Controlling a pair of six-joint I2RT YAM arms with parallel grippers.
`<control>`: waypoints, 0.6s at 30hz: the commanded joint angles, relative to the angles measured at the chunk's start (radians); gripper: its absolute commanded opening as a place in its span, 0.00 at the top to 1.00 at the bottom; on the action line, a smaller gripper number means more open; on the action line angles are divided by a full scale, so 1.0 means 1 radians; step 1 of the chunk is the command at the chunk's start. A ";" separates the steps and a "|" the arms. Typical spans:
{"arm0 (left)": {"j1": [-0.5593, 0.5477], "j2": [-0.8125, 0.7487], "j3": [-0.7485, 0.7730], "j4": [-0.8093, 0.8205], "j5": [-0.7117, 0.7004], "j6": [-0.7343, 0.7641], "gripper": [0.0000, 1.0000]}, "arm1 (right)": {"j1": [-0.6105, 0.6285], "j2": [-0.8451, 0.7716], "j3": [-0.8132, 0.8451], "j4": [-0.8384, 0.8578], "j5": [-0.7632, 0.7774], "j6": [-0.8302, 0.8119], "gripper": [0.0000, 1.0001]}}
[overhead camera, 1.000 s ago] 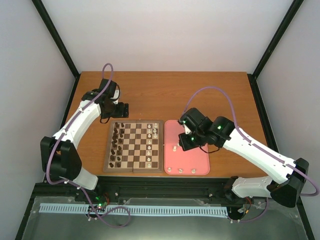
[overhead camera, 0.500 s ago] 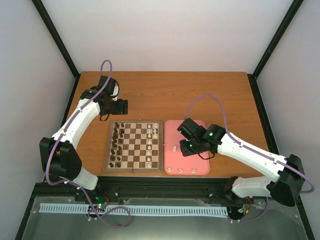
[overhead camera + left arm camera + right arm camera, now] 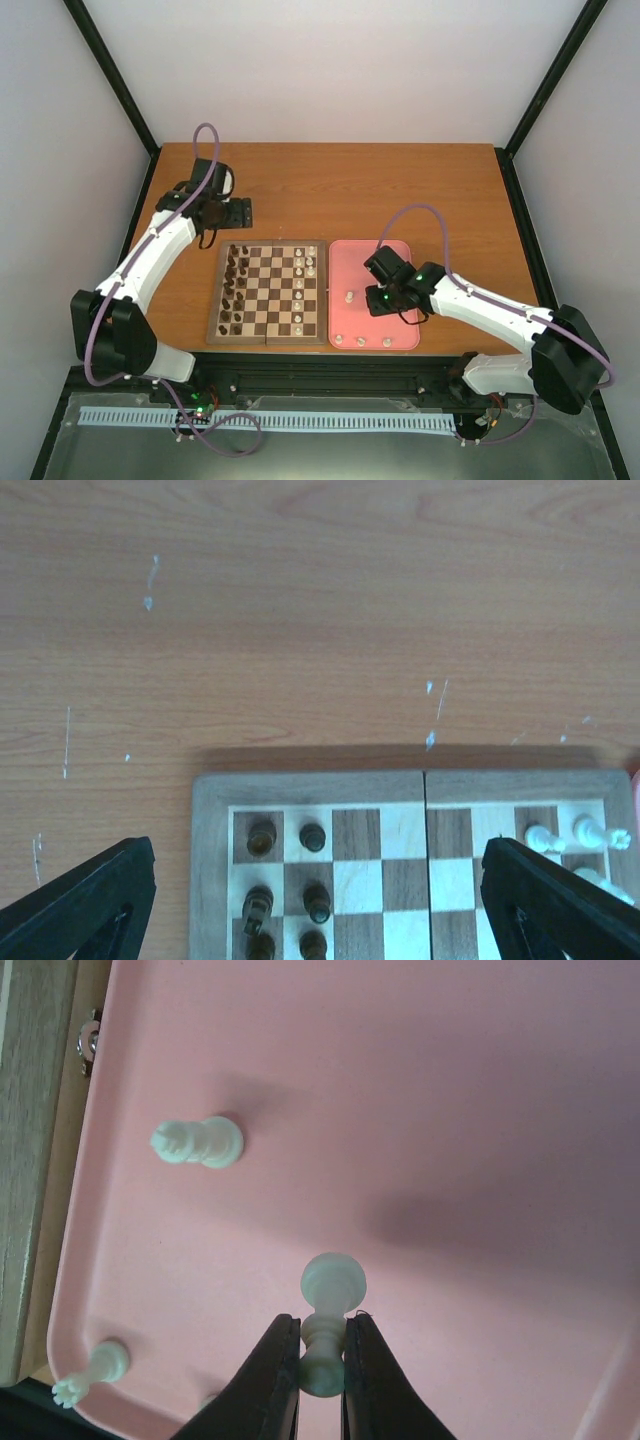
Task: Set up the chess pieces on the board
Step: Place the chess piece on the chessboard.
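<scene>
My right gripper [image 3: 322, 1360] is shut on a cream-white chess piece [image 3: 332, 1285], its round base pointing down at the pink tray [image 3: 450, 1110]. From above, that gripper [image 3: 379, 294] hangs over the tray's middle. More white chess pieces [image 3: 308, 265] stand along the right side of the board [image 3: 268, 335], and dark pieces [image 3: 234, 290] fill its left side. My left gripper [image 3: 236, 213] hovers over bare table behind the board's far-left corner. In the left wrist view it [image 3: 315, 880] is open, with nothing between its fingers [image 3: 90, 900].
Loose white pieces are on the tray: one [image 3: 348, 297] near its left edge and three along its near edge [image 3: 362, 341]. In the right wrist view one of them [image 3: 200, 1143] is close to the held piece and another [image 3: 95, 1370] sits by the tray's corner.
My right gripper has moved toward the near side and lower over the tray, still shut on its piece. The left gripper has drawn slightly back from the board.
</scene>
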 commanded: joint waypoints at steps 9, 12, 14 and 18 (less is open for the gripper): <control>0.005 -0.049 0.066 0.378 -0.038 -0.242 0.00 | -0.018 0.011 -0.020 0.145 0.047 -0.052 0.97; 0.005 -0.007 0.138 0.412 0.053 -0.293 0.00 | -0.018 0.013 -0.004 0.148 0.040 -0.073 0.97; 0.005 0.012 0.176 0.415 0.089 -0.322 0.00 | -0.017 0.015 0.001 0.149 0.037 -0.077 0.97; 0.005 -0.014 0.135 0.541 0.189 -0.382 0.00 | -0.017 0.034 -0.013 0.152 0.025 -0.082 0.97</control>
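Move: The right hand already holds a white piece above the pink tray. The board's open back-row squares lie about 15 cm to its left, nearly level fore and aft, some 7 cm lower. A standing white piece is about 7 cm left and 3 cm ahead, 5 cm below. Two others stand 7 cm back, one 5 cm left, the crowned one 10 cm left. From the empty left hand, those open squares are roughly 17 cm back, 16 cm right, 18 cm below. The right fingers keep their pinch on the white piece and carry it low over the tray, about 2 cm forward and 1 cm left, nearer the standing piece, the fingertips swinging slightly forward. Meanwhile the empty left hand, fingers wide open, climbs some 12 cm while reaching 8 cm forward, away from the board, then edges right as its fingers tip up and its left side rolls down. ##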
